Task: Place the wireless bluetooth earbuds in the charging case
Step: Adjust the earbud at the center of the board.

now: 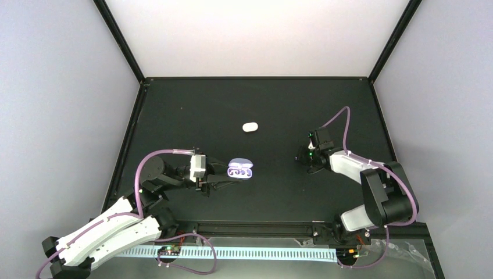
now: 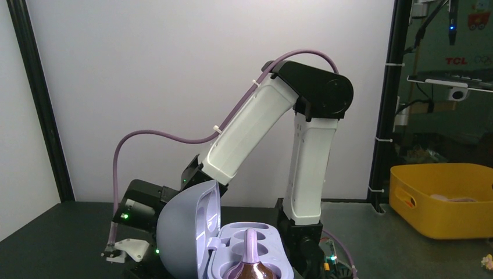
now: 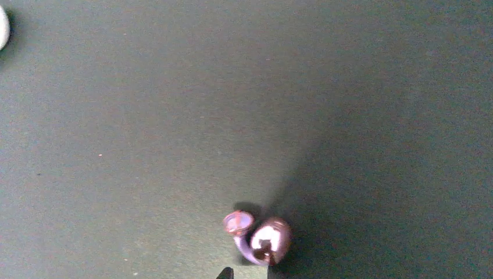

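The purple charging case (image 1: 240, 170) lies open left of the table's middle, its lid (image 2: 186, 232) raised. One purple earbud (image 2: 256, 261) lies in the case tray (image 2: 273, 232), stem pointing away from the left wrist camera. My left gripper (image 1: 224, 179) is shut at the case's near end; its fingers are hidden in the left wrist view. A second purple earbud (image 3: 258, 238) lies on the mat. My right gripper (image 3: 248, 274) points down over it at the table's right (image 1: 308, 160), with the two fingertips close on either side of the bud's near end.
A shut white case (image 1: 250, 127) lies behind the purple one, and its edge (image 3: 2, 26) shows at the far left of the right wrist view. A yellow bin (image 2: 442, 197) stands off the table beyond the right arm (image 2: 302, 145).
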{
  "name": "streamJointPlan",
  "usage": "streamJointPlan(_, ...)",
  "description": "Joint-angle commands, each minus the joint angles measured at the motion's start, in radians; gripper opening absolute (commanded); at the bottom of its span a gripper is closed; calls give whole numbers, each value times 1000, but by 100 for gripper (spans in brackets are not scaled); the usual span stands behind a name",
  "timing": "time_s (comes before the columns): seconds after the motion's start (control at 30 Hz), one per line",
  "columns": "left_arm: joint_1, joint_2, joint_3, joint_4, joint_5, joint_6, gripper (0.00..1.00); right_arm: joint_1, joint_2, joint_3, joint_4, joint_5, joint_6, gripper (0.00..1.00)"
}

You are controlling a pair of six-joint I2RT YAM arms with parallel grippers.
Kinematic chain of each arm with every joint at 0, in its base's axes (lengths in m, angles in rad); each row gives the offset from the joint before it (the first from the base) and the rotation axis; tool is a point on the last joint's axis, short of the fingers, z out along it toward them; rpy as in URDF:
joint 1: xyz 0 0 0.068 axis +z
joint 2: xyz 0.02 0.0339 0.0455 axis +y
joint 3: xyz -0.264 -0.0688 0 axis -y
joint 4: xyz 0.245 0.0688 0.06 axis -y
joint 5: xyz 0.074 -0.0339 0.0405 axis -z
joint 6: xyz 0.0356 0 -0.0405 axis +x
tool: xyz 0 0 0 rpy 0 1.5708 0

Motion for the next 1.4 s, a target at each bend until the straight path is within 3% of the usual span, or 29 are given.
streamJointPlan(0.0,-7,-4,-1,8,-13,7,2,20,28,50,24,-78,37,16)
streamJointPlan(0.17,-6,-1,-2,10,-16,8,2,36,-10,85,-13,-115,36,27)
streamJointPlan(0.53,-7,-4,-2,2,-21,10,2,24,-38,192,-145,84,-238,34)
streamJointPlan(0.97,-7,-13,-3,-7,-19,15,2,24,101,204,-104,78,-223,46)
streamJointPlan(1.37,-7,-7,-5,3,-20,12,2,46,73,136,-92,-18,-182,46)
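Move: The loose earbud lies on the table just off the right hand's fingertips, roughly 2 cm ahead, 1 cm to the left and 1 cm below. The closed white case stands some 13 cm ahead and 17 cm to the left of this hand, also about 1 cm below. From the left hand, which holds the open purple case up high, the loose earbud is about 22 cm ahead, 18 cm to the right and 35 cm down. Leftward and low beside the earbud for about 2 cm at first, the right hand then hops up roughly 6 cm while swinging forward, drops back down about the earbud, and finally eases slightly back and left. The fingers go from nearly shut to about half open, and the wrist turns some 10 degrees counter-clockwise. ##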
